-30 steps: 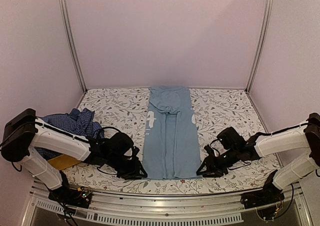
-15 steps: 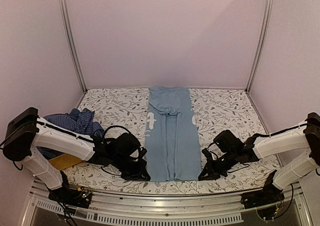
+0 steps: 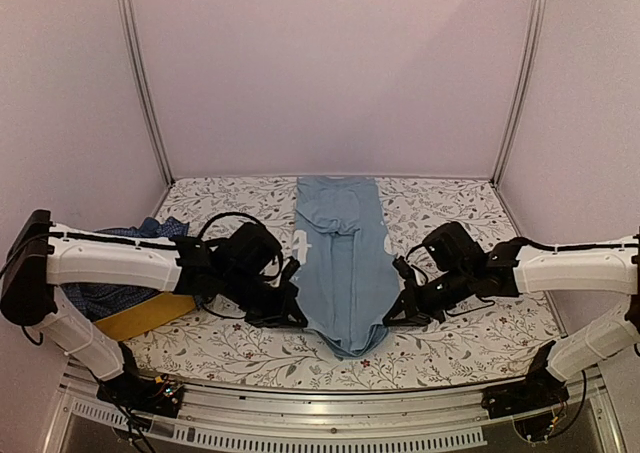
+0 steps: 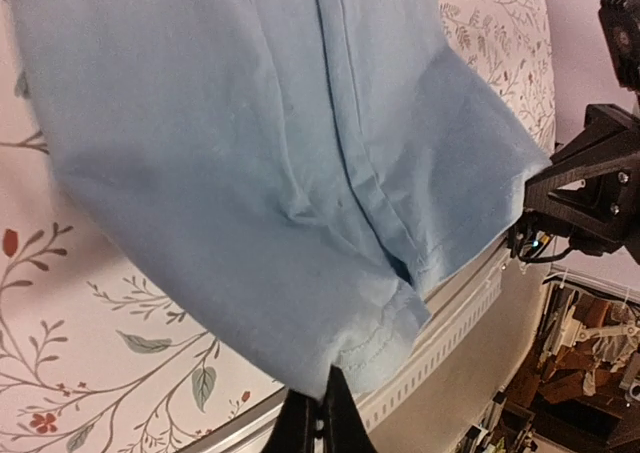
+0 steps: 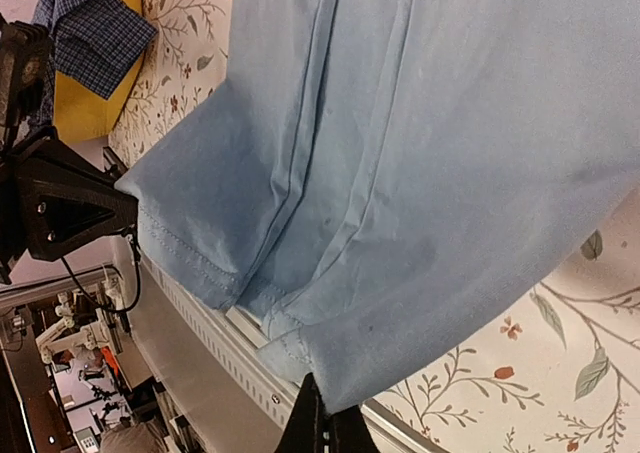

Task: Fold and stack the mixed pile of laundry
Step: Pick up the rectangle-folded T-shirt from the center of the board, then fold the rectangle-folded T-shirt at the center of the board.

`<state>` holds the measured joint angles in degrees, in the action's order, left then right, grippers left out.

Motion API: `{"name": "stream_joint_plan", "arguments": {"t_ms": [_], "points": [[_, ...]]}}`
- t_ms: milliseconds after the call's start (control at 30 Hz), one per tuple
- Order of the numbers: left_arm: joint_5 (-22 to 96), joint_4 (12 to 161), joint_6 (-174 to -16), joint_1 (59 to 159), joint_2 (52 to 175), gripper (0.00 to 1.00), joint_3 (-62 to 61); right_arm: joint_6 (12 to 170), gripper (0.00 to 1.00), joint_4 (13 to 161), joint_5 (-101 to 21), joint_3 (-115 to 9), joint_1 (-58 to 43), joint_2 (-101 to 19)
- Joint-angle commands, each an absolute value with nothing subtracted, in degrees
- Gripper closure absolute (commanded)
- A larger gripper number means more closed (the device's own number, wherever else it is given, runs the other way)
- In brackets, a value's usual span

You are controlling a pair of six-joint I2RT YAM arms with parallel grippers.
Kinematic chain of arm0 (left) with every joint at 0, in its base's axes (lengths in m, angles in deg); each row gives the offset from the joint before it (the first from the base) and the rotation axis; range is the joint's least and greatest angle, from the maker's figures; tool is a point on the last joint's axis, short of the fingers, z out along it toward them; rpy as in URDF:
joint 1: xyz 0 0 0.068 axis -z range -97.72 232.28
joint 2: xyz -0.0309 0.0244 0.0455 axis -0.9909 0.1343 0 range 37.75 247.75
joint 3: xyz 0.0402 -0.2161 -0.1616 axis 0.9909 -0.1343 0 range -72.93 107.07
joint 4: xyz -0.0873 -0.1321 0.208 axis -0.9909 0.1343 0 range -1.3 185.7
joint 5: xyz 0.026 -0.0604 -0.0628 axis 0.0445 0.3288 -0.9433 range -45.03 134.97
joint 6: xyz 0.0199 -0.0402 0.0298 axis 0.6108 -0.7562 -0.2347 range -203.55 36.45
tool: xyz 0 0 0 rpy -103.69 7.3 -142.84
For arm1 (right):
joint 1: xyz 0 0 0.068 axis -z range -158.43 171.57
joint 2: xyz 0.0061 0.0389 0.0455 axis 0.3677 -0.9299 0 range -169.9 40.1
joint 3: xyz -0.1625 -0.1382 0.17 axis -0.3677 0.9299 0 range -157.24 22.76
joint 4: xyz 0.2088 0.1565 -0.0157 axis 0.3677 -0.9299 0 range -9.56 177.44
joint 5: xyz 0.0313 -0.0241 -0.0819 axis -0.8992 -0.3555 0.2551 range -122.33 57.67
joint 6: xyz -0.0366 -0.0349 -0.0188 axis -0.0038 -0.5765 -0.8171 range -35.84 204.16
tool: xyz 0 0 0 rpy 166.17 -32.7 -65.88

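A light blue T-shirt (image 3: 340, 243), folded lengthways into a long strip, lies down the middle of the table. My left gripper (image 3: 297, 318) is shut on its near left corner, and the wrist view shows the hem pinched at the fingertips (image 4: 322, 413). My right gripper (image 3: 390, 318) is shut on the near right corner (image 5: 322, 418). The near hem hangs lifted off the table and sags between them. A navy-and-white checked shirt (image 3: 150, 231) lies at the left, partly behind my left arm.
A yellow fabric basket (image 3: 140, 318) sits under the left arm by the checked shirt. The floral table cover (image 3: 460, 338) shows on both sides of the T-shirt. A metal rail (image 3: 320, 428) runs along the near edge, with walls and frame posts around the other sides.
Both grippers shut on the T-shirt's near corners, then rose and moved away from the near edge. The hem, flat on the table before, now hangs lifted between them.
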<state>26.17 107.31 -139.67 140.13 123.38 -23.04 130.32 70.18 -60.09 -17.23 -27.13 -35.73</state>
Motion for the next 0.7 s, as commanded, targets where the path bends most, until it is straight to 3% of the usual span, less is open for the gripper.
{"name": "stream_joint_plan", "arguments": {"t_ms": [0, 667], "points": [[25.64, 110.39, -133.61, 133.64, 125.77, 1.0, -18.72, 125.37, 1.0, 68.54, -58.9, -23.68, -22.51, -41.73], [17.43, 112.34, -118.88, 112.48, 153.67, 1.0, 12.43, 111.19, 1.0, 65.1, -63.72, -56.23, -4.38, -69.74]]}}
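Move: Pinching the two corners of the T-shirt's hem, both hands hang some 8 cm above the table. The T-shirt's far end lies about 50 cm ahead of the left hand and 8 cm to its right; the bunched sleeve folds are about 37 cm ahead and 6 cm right. The yellow basket is roughly 41 cm to its left, 12 cm ahead. From the right hand, the far end is about 50 cm ahead, 10 cm left. Carrying the hem outward between them, both hands sweep forward together, a bit over 20 cm, nearly level above the T-shirt towards its far end and the sleeve folds. Both keep their shut grip on the corners, the wrists turning about 10 degrees so the fingers swing slightly forward, left counter-clockwise, right clockwise. ##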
